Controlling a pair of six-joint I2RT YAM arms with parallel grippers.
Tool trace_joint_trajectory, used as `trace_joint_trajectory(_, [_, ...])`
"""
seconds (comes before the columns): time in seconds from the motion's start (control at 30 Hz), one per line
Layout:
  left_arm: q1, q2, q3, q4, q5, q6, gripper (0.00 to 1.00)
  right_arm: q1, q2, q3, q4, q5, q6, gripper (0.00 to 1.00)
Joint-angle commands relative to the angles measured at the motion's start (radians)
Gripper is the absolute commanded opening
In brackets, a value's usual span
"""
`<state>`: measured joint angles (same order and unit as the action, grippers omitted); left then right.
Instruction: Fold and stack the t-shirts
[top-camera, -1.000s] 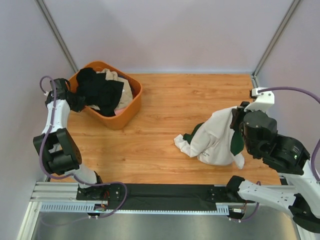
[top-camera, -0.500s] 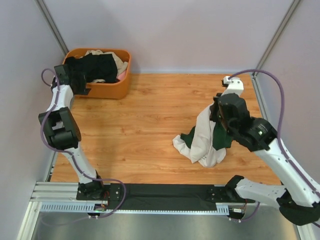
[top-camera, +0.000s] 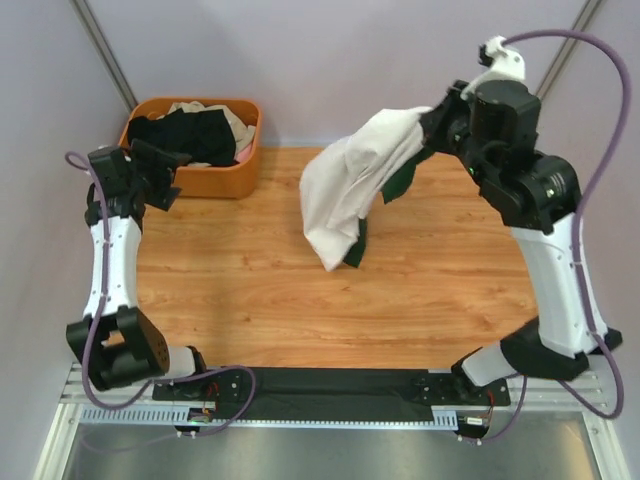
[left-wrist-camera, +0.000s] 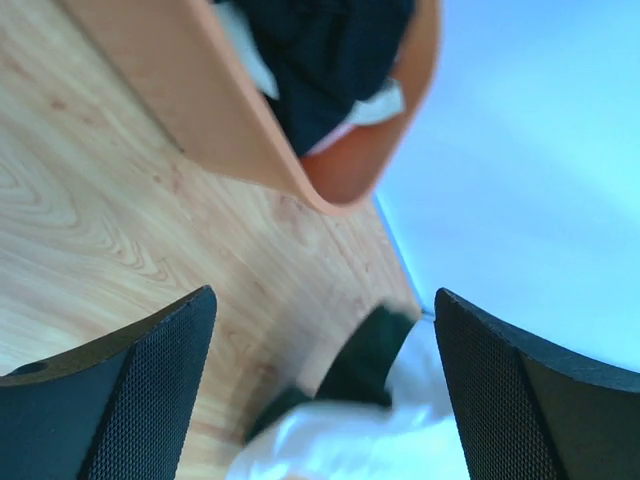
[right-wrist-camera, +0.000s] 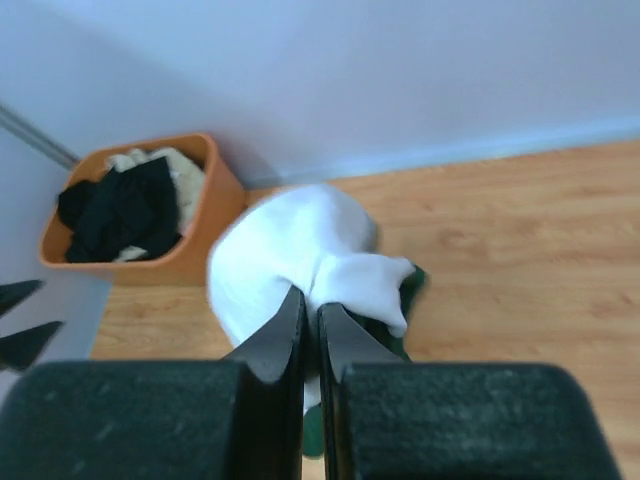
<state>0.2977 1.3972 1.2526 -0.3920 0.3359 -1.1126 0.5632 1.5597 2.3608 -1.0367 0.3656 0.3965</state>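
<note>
My right gripper (top-camera: 432, 122) is shut on the white t-shirt with dark green sleeves (top-camera: 345, 185) and holds it high above the back of the table, the cloth hanging down to the left. In the right wrist view the shirt (right-wrist-camera: 290, 255) is pinched between the closed fingers (right-wrist-camera: 283, 330). My left gripper (top-camera: 168, 172) is open and empty beside the orange basket (top-camera: 215, 182), which holds black (top-camera: 190, 135) and beige (top-camera: 240, 125) t-shirts. In the left wrist view the white and green shirt (left-wrist-camera: 350, 420) shows blurred between the open fingers (left-wrist-camera: 140, 390), far off.
The orange basket (right-wrist-camera: 205, 215) stands in the back left corner against the wall. Grey walls enclose the wooden table (top-camera: 300, 300) on three sides. A black rail (top-camera: 340, 392) runs along the near edge.
My right arm has lifted the white shirt from the table's right side up and back, swinging it left. The basket was pushed into the back left corner; my left gripper has drawn away from it.
</note>
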Motion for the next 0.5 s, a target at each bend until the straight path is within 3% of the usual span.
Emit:
trace_joint_trajectory(0.0, [-0.032,-0.134,0.033,-0.112,-0.009,0.207,0.95,-0.107,-0.161,-0.267,-0.064,0.075,0.112,0.00])
trace_joint_trajectory(0.03, [-0.052,-0.148,0.045,-0.148,-0.026,0.291,0.95,-0.147,-0.199,-0.504,-0.045,0.056,0.140,0.00])
trace_joint_trajectory(0.07, [-0.072,-0.159,0.057,-0.216,-0.037,0.330,0.95,-0.190,-0.229,-0.614,-0.027,-0.023,0.171,0.39])
trace_joint_trajectory(0.1, [-0.133,-0.165,0.086,-0.249,-0.066,0.376,0.95,-0.286,-0.274,-0.715,0.042,-0.069,0.192,0.72])
trace_joint_trajectory(0.13, [-0.172,-0.164,0.097,-0.283,-0.087,0.440,0.95,-0.331,-0.285,-0.827,0.082,-0.118,0.199,0.93])
trace_joint_trajectory(0.17, [-0.218,-0.159,0.105,-0.338,-0.106,0.476,0.95,-0.376,-0.286,-0.962,0.116,-0.190,0.197,1.00])
trace_joint_trajectory(0.27, [-0.455,-0.098,0.085,-0.376,-0.156,0.537,0.95,-0.512,-0.195,-1.037,0.153,-0.263,0.159,1.00])
trace_joint_trajectory(0.47, [-0.649,0.084,0.005,-0.288,-0.123,0.527,0.91,-0.514,-0.207,-1.092,0.217,-0.341,0.153,1.00])
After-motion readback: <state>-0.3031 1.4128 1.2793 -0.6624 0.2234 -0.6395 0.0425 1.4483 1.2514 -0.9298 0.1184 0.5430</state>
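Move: My right hand is high up, still gripping the white t-shirt, with the open middle of the table about 50 cm below it, 6 cm ahead and 8 cm to its left. The orange bin stands some 24 cm ahead and 50 cm left of that hand, 42 cm lower. From my left hand, that table middle is 39 cm right, 2 cm back and 26 cm down, while the bin sits 16 cm ahead, 2 cm left and 19 cm down. I fling the t-shirt down: my right hand drops fast, about 35 cm, veering some 15 cm right as it tips 50 degrees downward, and its fingers open wide early on and let go of the cloth. Meanwhile my open left hand leaves the bin, arcing right and somewhat back over the table towards the shirt's left end, first rising, then sinking, and turning clockwise. ##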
